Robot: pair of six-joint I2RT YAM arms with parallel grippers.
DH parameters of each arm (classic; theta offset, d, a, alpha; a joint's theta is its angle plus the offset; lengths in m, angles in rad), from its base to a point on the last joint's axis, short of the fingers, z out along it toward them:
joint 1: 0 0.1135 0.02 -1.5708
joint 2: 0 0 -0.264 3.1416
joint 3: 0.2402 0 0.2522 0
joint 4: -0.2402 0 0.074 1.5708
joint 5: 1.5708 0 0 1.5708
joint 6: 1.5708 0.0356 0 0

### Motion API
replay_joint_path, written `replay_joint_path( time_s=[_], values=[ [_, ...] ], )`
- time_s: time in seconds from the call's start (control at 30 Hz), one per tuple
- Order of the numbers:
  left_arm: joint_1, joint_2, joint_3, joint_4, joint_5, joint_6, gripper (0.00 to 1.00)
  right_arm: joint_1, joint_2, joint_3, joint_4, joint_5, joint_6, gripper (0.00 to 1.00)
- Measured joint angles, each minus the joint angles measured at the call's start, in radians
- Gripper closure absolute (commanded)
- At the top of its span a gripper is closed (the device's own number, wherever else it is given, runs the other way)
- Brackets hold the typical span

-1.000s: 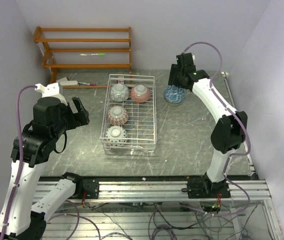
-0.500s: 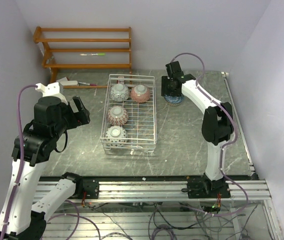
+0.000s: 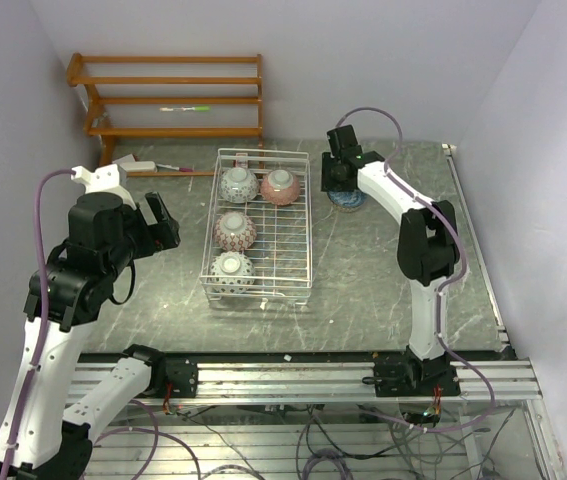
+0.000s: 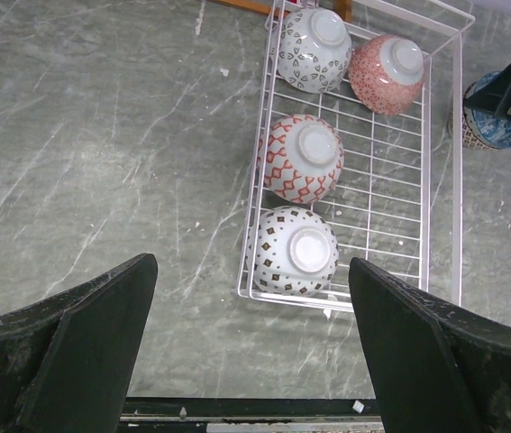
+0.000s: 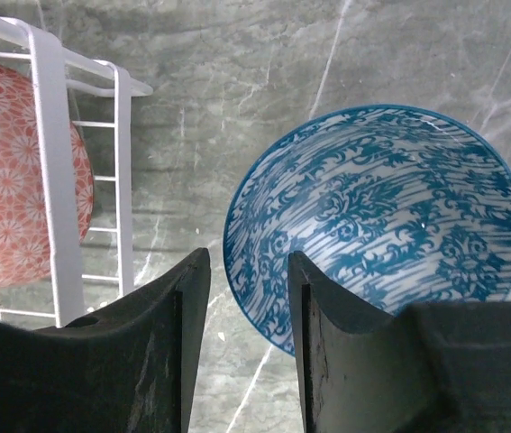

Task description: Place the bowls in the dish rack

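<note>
The white wire dish rack [image 3: 308,235] holds several bowls upside down: a grey-white one [image 3: 238,184], a pink one [image 3: 279,186], a red one [image 3: 235,230] and a dotted one [image 3: 231,268]. A blue bowl [image 3: 347,196] stands upright on the table right of the rack. My right gripper [image 3: 341,180] is low over it. In the right wrist view the gripper [image 5: 248,307] is open and straddles the left rim of the blue bowl [image 5: 390,198], one finger inside and one outside. My left gripper [image 3: 163,225] is wide open and empty, high to the left of the rack [image 4: 459,180].
An orange slatted shelf [image 3: 173,95] stands at the back left with a green pen [image 3: 185,108] on it. Small items [image 3: 148,165] lie at its foot. The rack's corner wire [image 5: 52,162] and the pink bowl [image 5: 3,180] are close to the left of my right fingers.
My right gripper has moved left and down from beside the blue bowl to over its left rim. The left arm and the racked bowls have not moved.
</note>
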Motion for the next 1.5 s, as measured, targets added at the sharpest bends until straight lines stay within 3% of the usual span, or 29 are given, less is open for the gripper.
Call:
replay_joint_path(
  time_s=[0.13,0.37,0.83,1.1,1.3,1.5],
  values=[
    [0.0,0.005,-0.002,0.0,0.0,0.001,0.0,0.0,0.034,0.003,0.012,0.0,0.0,0.64],
    [0.0,0.012,-0.009,0.0,0.0,0.007,0.0,0.003,0.061,0.013,0.021,0.019,0.0,0.96],
    [0.0,0.011,-0.009,0.0,0.0,0.011,0.0,0.002,0.03,0.051,-0.035,0.045,-0.003,1.0],
    [0.0,0.003,-0.009,0.001,0.0,0.011,0.0,0.002,-0.106,0.073,-0.065,0.04,-0.033,1.0],
    [0.0,0.004,-0.008,0.0,0.0,0.012,0.0,-0.004,-0.297,0.064,-0.01,-0.199,0.016,1.0],
    [0.0,0.004,0.012,0.002,0.002,0.022,0.01,0.021,-0.539,-0.2,0.257,-0.568,0.238,1.0]
  ],
)
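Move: The blue bowl sits nested in a brown speckled bowl, and my right hand is poised over its left rim: the blue bowl's middle is about 5 cm to the right, level fore and aft, some 5 cm down, with the speckled one 2 cm lower. In the rack, the pink bowl stands about 11 cm left of that hand and the grey-flowered bowl about 22 cm left, both roughly 1 cm farther out. From my left hand the blue bowl is about 29 cm ahead, 41 cm right and 28 cm below. I sink my right hand about 3 cm and close its fingers on the blue bowl's left rim, pinching the wall. Keeping that grip, I ease up slowly, then swing fast up to some 25 cm above where I began, veering about 10 cm back and 8 cm left towards the rack while rolling my hand's left side up and tilting the fingers upward, nearly 50 degrees in all. ##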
